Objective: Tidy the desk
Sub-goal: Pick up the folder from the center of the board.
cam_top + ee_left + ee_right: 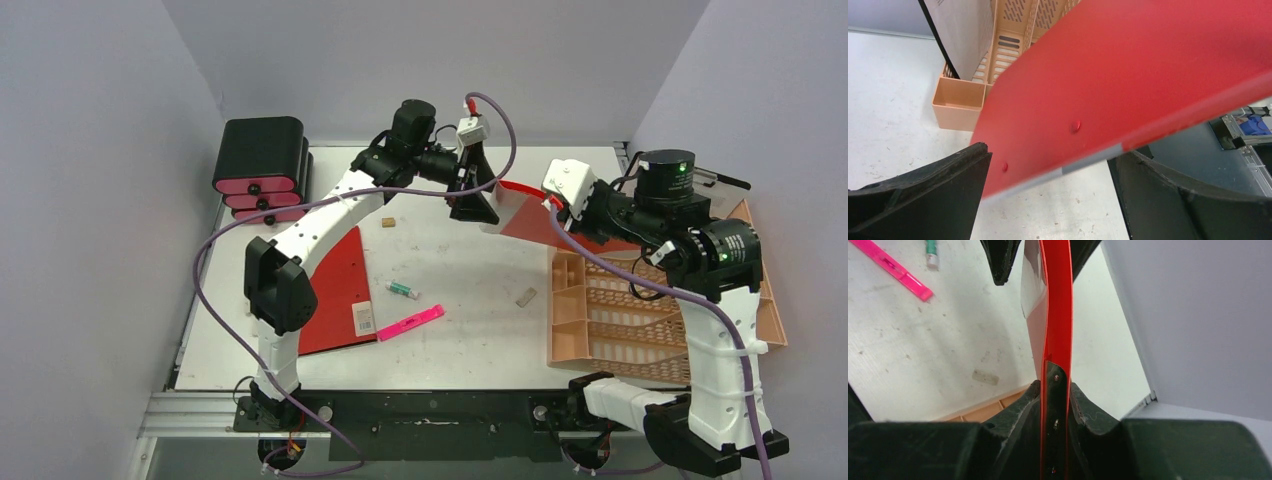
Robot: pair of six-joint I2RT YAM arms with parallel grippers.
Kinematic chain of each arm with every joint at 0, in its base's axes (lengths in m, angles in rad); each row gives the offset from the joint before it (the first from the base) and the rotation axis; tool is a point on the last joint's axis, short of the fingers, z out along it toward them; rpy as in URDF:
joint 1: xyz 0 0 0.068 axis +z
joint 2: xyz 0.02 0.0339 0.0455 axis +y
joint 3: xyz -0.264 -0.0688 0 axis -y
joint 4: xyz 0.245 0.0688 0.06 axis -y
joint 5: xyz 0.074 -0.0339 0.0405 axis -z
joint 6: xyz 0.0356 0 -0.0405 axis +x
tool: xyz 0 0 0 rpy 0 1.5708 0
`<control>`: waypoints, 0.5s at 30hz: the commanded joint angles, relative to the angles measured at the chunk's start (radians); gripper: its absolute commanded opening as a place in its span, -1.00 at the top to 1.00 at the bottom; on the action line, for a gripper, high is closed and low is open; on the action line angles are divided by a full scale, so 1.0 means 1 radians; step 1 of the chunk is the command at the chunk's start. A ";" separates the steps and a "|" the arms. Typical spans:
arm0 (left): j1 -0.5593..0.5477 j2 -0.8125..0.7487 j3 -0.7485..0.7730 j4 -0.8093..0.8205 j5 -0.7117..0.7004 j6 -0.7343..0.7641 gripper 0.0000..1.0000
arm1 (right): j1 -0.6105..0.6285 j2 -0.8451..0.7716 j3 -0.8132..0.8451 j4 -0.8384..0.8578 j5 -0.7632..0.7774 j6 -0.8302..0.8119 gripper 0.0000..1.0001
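Over the back right of the white desk (450, 340), my right gripper (553, 200) is shut on the spine edge of a red folder (530, 220) and holds it in the air. The right wrist view shows the folder (1058, 315) edge-on, pinched between both fingers, above the desk (923, 350). My left gripper (474, 205) is open at the folder's other end. In the left wrist view the folder's (1128, 70) lower edge runs across the gap between the wide-apart black fingers (948, 190), with the desk (888, 100) below.
An orange perforated file rack (610, 320) lies at the right, holding a black-edged white sheet (963, 30). A black box with pink drawers (262, 165) stands back left. On the desk lie another red folder (335, 290), a pink strip (412, 322), a green-capped tube (403, 290) and two small bits.
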 commanded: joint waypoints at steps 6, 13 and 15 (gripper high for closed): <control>0.001 -0.127 -0.012 -0.037 0.039 0.096 -0.96 | -0.003 0.017 -0.074 0.241 -0.179 0.199 0.89; 0.004 -0.181 -0.072 -0.068 0.062 0.125 0.16 | -0.005 -0.041 -0.224 0.485 -0.149 0.382 0.89; 0.010 -0.203 -0.105 -0.068 0.063 0.128 0.29 | -0.008 -0.046 -0.246 0.522 -0.136 0.407 0.89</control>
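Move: The red folder, already in the right hand's grip, has its left end between the left hand's open fingers; its middle lies about 11 cm to the left hand's right, 4 cm back and 4 cm below. From that hand the grey eraser is some 8 cm right, 9 cm back, 31 cm down. From the right hand, the folder's middle is roughly 8 cm below and 1 cm left, the left gripper about 10 cm left, 6 cm ahead, 6 cm lower. The red folder, still pinched by the right hand, is fed deeper into the left gripper: the right hand goes about 4 cm left, then also forward and down, its left side rolling up some 15 degrees. The left hand eases up, left and back by roughly 2 cm each, then closes its fingers to under half open around the folder's left end; whether they already grip cannot be seen. ##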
